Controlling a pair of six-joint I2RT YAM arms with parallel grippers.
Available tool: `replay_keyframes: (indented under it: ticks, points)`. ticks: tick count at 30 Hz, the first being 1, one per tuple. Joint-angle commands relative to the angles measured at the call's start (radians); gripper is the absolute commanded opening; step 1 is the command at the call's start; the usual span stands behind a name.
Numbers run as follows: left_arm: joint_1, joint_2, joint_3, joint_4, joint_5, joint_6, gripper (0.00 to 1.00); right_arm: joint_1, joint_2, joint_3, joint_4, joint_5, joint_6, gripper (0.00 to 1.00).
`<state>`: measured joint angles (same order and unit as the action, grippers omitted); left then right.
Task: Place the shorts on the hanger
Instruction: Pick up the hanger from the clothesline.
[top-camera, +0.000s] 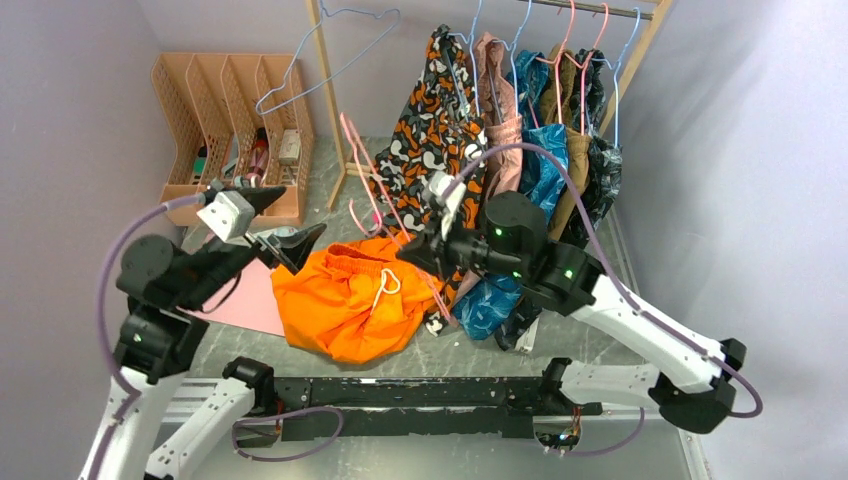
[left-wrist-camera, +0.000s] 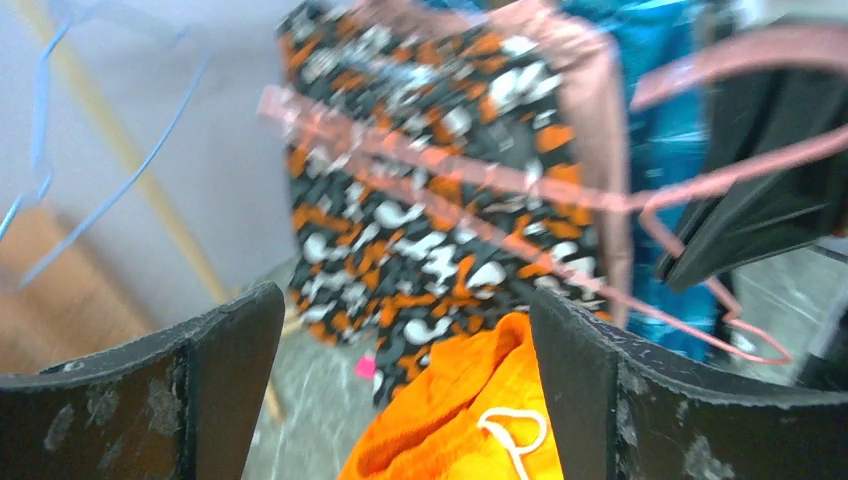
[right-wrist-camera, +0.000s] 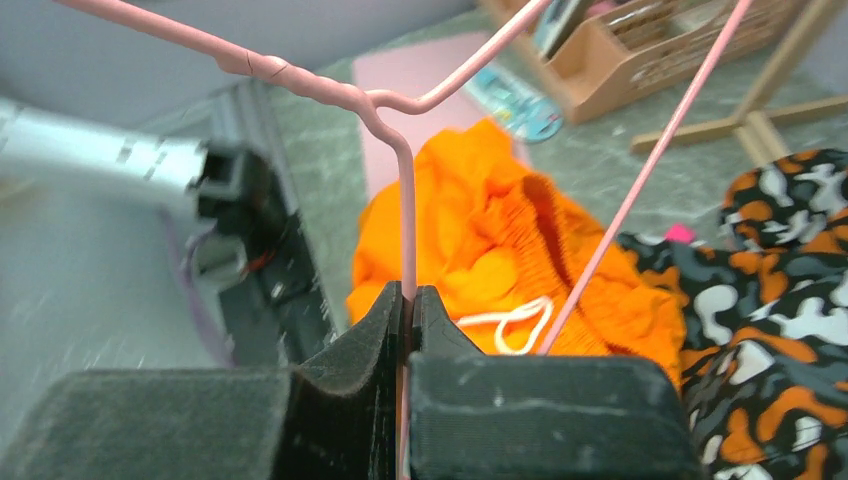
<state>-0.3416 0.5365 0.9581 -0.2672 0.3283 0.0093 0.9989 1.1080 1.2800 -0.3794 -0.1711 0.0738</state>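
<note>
The bright orange shorts (top-camera: 350, 300) lie crumpled on the table, their white drawstring on top. My left gripper (top-camera: 285, 220) hovers just left of them, open with nothing between its fingers. In the left wrist view, the shorts (left-wrist-camera: 470, 420) sit low between the spread fingers of that gripper (left-wrist-camera: 405, 300). The pink wire hanger (top-camera: 368, 170) is held up, tilted above the shorts' far edge. My right gripper (right-wrist-camera: 408, 295) is shut on one wire of the hanger (right-wrist-camera: 405, 200), with the shorts (right-wrist-camera: 480, 240) below it. In the top view the right gripper (top-camera: 425, 250) is at the shorts' right edge.
An orange-black-white patterned garment (top-camera: 435, 140) hangs right behind the shorts, beside several other clothes on the wooden rack (top-camera: 540, 110). A light-blue hanger (top-camera: 330, 50) hangs at the rack's left end. A tan file organizer (top-camera: 230, 120) stands back left. A pink sheet (top-camera: 245, 295) lies left of the shorts.
</note>
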Motion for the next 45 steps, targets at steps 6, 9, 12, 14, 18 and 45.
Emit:
replay_keyframes:
  ticks: [6,9,12,14,18,45]
  points:
    - [-0.034,0.139,0.328,-0.212,0.57,0.209,0.91,0.002,-0.146,-0.082,-0.242,-0.366,-0.132,0.0]
    - [-0.034,0.119,0.304,-0.227,0.581,0.246,0.92,0.002,-0.137,-0.074,-0.283,-0.433,-0.163,0.0]
    - [-0.046,0.12,0.281,-0.275,0.567,0.354,0.92,0.002,-0.117,-0.044,-0.316,-0.496,-0.204,0.0]
    - [-0.061,0.126,0.282,-0.298,0.538,0.402,0.93,0.002,-0.109,-0.03,-0.327,-0.536,-0.224,0.0]
    - [-0.072,0.157,0.299,-0.316,0.624,0.422,0.92,0.003,-0.091,-0.005,-0.341,-0.569,-0.25,0.0]
    - [-0.253,0.221,0.184,-0.342,0.546,0.527,0.71,0.004,0.035,0.095,-0.352,-0.53,-0.246,0.0]
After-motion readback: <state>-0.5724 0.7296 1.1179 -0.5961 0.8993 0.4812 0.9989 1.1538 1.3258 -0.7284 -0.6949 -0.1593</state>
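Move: The pink hanger, held near its neck in the right gripper, has its middle about 15 cm to the right of the open left gripper, roughly level with it in reach and height. From the right gripper that middle is some 5 cm ahead and 2 cm left. The orange shorts lie about 11 cm left, 6 cm ahead and 30 cm below the right gripper; the hanging camouflage trousers are some 21 cm ahead of it, 3 cm right and 10 cm lower. Keep the right fingers shut on the hanger and draw it back about 10 cm and down 5 cm over the shorts, turning some 30 degrees counter-clockwise. Bring the left gripper back and right in an arc, first up, then down past its starting height, turning about 45 degrees clockwise so its fingers straddle the hanger's free side and just start to narrow. ##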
